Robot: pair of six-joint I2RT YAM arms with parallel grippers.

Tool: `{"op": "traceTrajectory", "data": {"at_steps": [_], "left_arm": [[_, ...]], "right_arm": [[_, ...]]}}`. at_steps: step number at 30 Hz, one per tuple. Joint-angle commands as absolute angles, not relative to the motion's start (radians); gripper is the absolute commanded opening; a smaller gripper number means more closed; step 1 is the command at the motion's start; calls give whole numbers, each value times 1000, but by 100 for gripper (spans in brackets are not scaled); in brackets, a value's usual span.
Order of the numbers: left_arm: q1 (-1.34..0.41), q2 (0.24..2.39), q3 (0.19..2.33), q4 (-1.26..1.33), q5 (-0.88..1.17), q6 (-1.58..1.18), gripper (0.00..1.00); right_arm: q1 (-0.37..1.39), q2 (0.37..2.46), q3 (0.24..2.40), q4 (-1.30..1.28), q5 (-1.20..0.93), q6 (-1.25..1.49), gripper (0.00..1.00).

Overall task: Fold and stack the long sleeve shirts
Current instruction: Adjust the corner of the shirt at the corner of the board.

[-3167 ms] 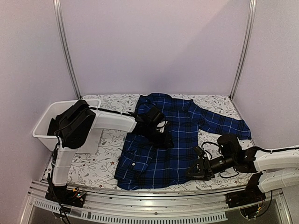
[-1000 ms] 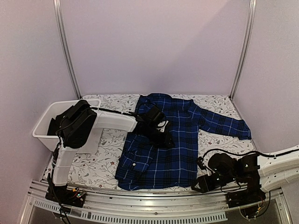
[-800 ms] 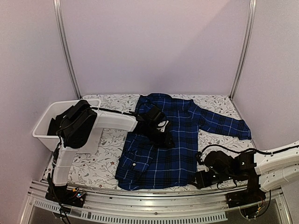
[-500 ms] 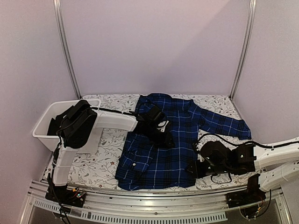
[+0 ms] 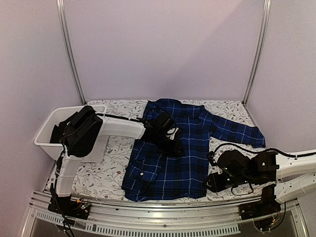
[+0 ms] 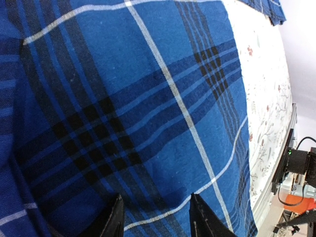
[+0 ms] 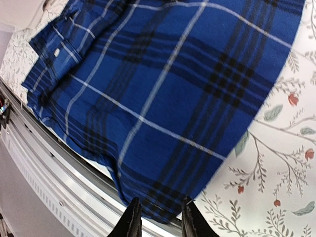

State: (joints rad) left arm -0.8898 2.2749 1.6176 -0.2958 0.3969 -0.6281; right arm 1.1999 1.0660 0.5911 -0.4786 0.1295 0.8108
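One long sleeve shirt (image 5: 168, 168), navy blue plaid with white lines, lies spread on the floral table cover, its left sleeve folded in and its right sleeve (image 5: 237, 130) stretched out to the right. My left gripper (image 5: 171, 144) rests on the shirt's middle; in the left wrist view its jaws (image 6: 157, 217) stand open over flat plaid cloth (image 6: 148, 98). My right gripper (image 5: 209, 183) is low at the shirt's near right hem corner. In the right wrist view that corner (image 7: 163, 205) lies between the gripper's (image 7: 160, 219) two fingers, which stand a little apart. No other shirt shows.
A white bin (image 5: 49, 129) stands at the left, partly behind the left arm. A metal rail (image 5: 148, 217) runs along the near table edge, just below the shirt's hem (image 7: 49, 163). Bare floral cover (image 7: 276, 163) lies to the right of the shirt.
My right gripper has shifted only a little beside the shirt's near right hem corner, and its jaws have narrowed. The left arm and the shirt have stayed still.
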Motion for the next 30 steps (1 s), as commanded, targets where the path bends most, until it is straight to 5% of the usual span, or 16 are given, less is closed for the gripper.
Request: {"op": "traceTrajectory", "data": {"at_steps": [1, 8, 24, 28, 30], "left_arm": [[-883, 2296, 1600, -304, 404, -613, 45], [-876, 2299, 1605, -302, 404, -615, 45], [-870, 2306, 1609, -307, 403, -615, 45], [-869, 2306, 1608, -305, 402, -616, 45], [-868, 2304, 1606, -304, 402, -616, 45]], "right_arm": [[1227, 979, 459, -479, 40, 809, 28], [1282, 1010, 408, -438, 87, 813, 30], [1347, 1282, 497, -284, 210, 798, 54], [1349, 1313, 514, -269, 215, 798, 53], [1349, 1320, 522, -282, 226, 801, 42]]}}
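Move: The shirt's near right corner lies close under the right gripper, about 3 cm back, 1 cm to its left and 8 cm below. From that gripper, the table's front edge runs about 6 cm back at the same height as the corner. The button on the folded-in sleeve is some 28 cm left and 8 cm ahead. From the left gripper, the corner lies about 19 cm back and 11 cm right. Drop the right gripper about 7 cm onto the shirt's near right corner: swing it back some 4 cm and a little right as it sinks, then, once low, bring it about 4 cm left and slightly forward over the corner, opening the fingers from a quarter to about half. Keep the left gripper still, low on the shirt. ##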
